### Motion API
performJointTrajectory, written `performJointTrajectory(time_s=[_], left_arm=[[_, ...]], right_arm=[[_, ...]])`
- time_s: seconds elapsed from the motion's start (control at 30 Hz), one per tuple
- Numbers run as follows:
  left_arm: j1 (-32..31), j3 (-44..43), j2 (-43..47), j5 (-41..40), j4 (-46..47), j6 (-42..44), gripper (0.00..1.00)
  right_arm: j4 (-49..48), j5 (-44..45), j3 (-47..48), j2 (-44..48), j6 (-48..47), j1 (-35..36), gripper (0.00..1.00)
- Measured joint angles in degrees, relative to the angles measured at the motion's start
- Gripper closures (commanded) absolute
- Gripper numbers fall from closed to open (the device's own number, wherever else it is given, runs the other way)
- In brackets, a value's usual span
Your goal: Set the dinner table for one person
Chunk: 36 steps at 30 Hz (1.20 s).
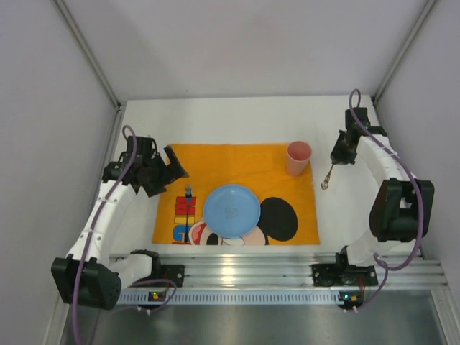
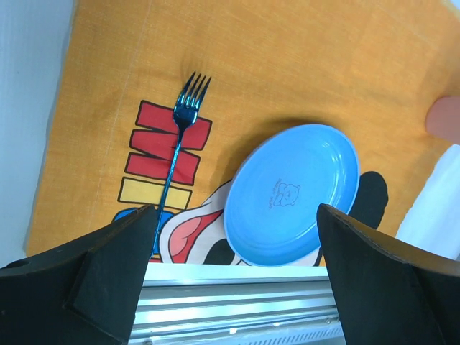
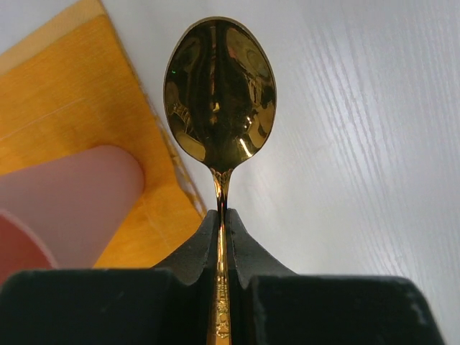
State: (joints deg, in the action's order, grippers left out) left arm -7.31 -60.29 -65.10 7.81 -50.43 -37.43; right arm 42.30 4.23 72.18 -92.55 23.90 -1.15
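Observation:
The white dinner table [image 1: 237,118] carries an orange cartoon-mouse cloth [image 1: 237,162]. On the cloth lie a blue plate [image 1: 231,209], a blue fork [image 1: 188,205] to its left and a pink cup [image 1: 298,158] at the cloth's far right corner. My right gripper [image 1: 339,159] is shut on a gold spoon [image 1: 328,177], held above bare table right of the cup. In the right wrist view the spoon [image 3: 218,93] sticks out from the shut fingers [image 3: 194,251]. My left gripper [image 1: 169,172] is open and empty, raised over the cloth's left edge. The left wrist view shows the fork [image 2: 180,144] and plate [image 2: 293,192].
Aluminium rails [image 1: 237,273] run along the near edge between the arm bases. Grey walls enclose the table on the left, right and back. The pink cup [image 3: 65,208] stands just left of the held spoon in the right wrist view.

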Motion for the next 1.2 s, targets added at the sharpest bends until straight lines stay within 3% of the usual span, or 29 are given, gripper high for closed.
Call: performJointTrajectory(time_s=[0.13, 0.37, 0.63, 0.87, 1.2], left_arm=[[0.0, 1.4, 5.2, -0.7, -0.2, 0.0, 0.02], [0.0, 7.4, 15.0, -2.8, -1.6, 1.4, 0.02], [0.0, 8.5, 18.3, -4.9, -3.6, 3.1, 0.02], [0.0, 8.5, 15.8, -4.7, -3.6, 2.3, 0.02], [0.0, 8.4, 17.5, -4.8, -4.8, 2.0, 0.02]], right_arm=[[0.7, 0.3, -0.3, 6.7, 0.4, 3.7, 1.0], [1.1, -1.4, -6.9, 26.9, 1.4, 9.8, 1.0], [4.2, -6.2, -20.9, 39.4, 3.6, 11.3, 1.0], [3.9, -12.9, -36.7, 39.8, 8.3, 15.9, 1.0], [-8.3, -14.4, -37.5, 29.3, 13.6, 27.3, 1.0]])
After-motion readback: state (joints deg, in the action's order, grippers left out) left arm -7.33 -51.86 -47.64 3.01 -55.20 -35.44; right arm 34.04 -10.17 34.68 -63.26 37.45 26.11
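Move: The spoon is already gripped in the right hand; its place, the black ear printed on the mat just right of the plate, lies about 17 cm back, 19 cm left and 10 cm below that hand. The plate's middle is some 16 cm farther left and 3 cm farther out than the ear; the cup stands roughly 13 cm left and 3 cm ahead of the hand. From the empty left hand the ear is about 32 cm right, 4 cm back and 16 cm below. The spoon, still pinched in the shut right fingers, is first lifted some 10 cm while going left and back, then carried back and down in an arc to the ear beside the plate, ending with a leftward slide through the air as it keeps sinking; the wrist turns counter-clockwise by about 20 degrees and rolls left side up. The open left hand draws back about 5 cm and then waits. ##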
